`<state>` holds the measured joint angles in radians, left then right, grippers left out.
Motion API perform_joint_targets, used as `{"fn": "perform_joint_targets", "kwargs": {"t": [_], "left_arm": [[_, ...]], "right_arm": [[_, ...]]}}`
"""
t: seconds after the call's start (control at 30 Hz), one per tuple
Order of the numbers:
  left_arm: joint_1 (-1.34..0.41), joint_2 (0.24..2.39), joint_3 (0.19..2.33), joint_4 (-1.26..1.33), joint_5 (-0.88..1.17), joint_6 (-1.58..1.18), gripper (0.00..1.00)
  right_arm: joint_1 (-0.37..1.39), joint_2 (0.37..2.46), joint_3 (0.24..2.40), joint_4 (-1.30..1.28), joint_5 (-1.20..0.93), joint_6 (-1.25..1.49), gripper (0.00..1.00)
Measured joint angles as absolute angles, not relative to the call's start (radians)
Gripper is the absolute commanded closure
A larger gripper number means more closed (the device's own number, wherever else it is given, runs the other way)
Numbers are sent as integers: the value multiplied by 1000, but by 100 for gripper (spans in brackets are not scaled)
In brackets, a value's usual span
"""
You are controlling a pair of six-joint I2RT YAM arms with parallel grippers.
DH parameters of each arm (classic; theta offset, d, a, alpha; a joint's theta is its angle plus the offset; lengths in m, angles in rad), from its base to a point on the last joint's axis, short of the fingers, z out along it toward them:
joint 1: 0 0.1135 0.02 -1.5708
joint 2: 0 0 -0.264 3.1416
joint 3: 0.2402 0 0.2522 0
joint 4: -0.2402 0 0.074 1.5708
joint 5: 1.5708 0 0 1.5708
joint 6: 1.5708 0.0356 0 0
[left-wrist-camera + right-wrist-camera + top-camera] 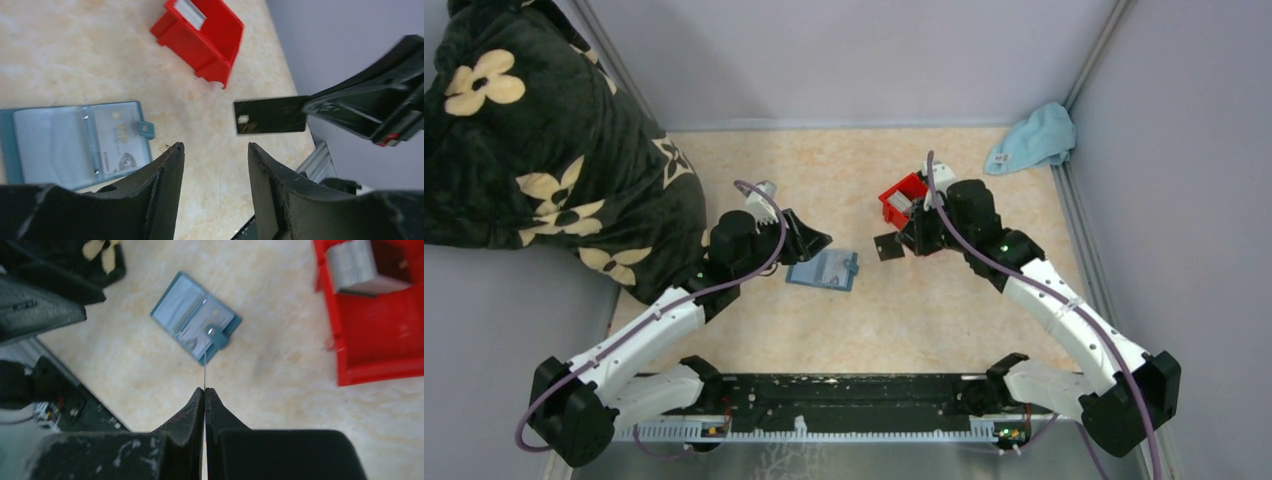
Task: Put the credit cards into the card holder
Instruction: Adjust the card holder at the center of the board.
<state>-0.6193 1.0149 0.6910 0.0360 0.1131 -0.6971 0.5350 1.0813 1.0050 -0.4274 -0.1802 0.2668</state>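
The teal card holder (824, 270) lies open and flat on the table, clear pockets up (75, 142) (195, 317). One light card (117, 132) sits in its right pocket. My right gripper (906, 240) (205, 390) is shut on a dark credit card (887, 246) (270, 115), held above the table between the red bin and the holder. In the right wrist view that credit card (204, 372) shows edge-on as a thin line. A stack of grey credit cards (901, 203) (352, 265) rests in the bin. My left gripper (814, 240) (215, 146) hovers open and empty beside the holder's upper edge.
The red bin (889, 213) (215, 55) (380, 340) stands at the centre right. A light blue cloth (1034, 137) lies in the far right corner. A dark floral blanket (534, 150) covers the far left. A black rail (824, 390) runs along the near edge.
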Motion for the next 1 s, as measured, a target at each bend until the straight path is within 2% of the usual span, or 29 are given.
{"fn": "perform_joint_targets", "kwargs": {"t": [0.17, 0.43, 0.8, 1.0], "left_arm": [[-619, 1016, 691, 94, 266, -656, 43], [-620, 1076, 691, 128, 471, -605, 44], [-622, 1158, 709, 83, 647, -536, 46], [-622, 1148, 708, 60, 603, -565, 45]], "right_arm": [[544, 1002, 894, -450, -374, 319, 100], [589, 962, 813, -409, -567, 373, 100], [596, 1009, 791, -330, -667, 416, 100], [596, 1014, 790, -307, -628, 445, 100]]}}
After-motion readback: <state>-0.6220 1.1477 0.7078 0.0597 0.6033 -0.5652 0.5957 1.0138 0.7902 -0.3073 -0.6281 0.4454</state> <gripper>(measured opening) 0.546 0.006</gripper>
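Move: The dark card, already pinched in the right gripper, is about 13 cm to the left gripper's right, nearly level in height and some 1 cm ahead. The open card holder lies about 20 cm below the left gripper, 1 cm ahead and 2 cm left. The red bin is 15 cm ahead, 20 cm right and also 20 cm below. From the right gripper, the left gripper's open fingers are roughly 16 cm left, level fore and aft and about 1 cm lower. Draw both grippers back and bring them together in the air. Pull the right one back about 10 cm, quickly at first, and 5 cm left, sinking a little, turning counter-clockwise and tipping down while it keeps its pinch on the card. Move the left one back and right towards the card, rising slightly before it sinks, and turn it some 30 degrees clockwise with its fingers held half open. ##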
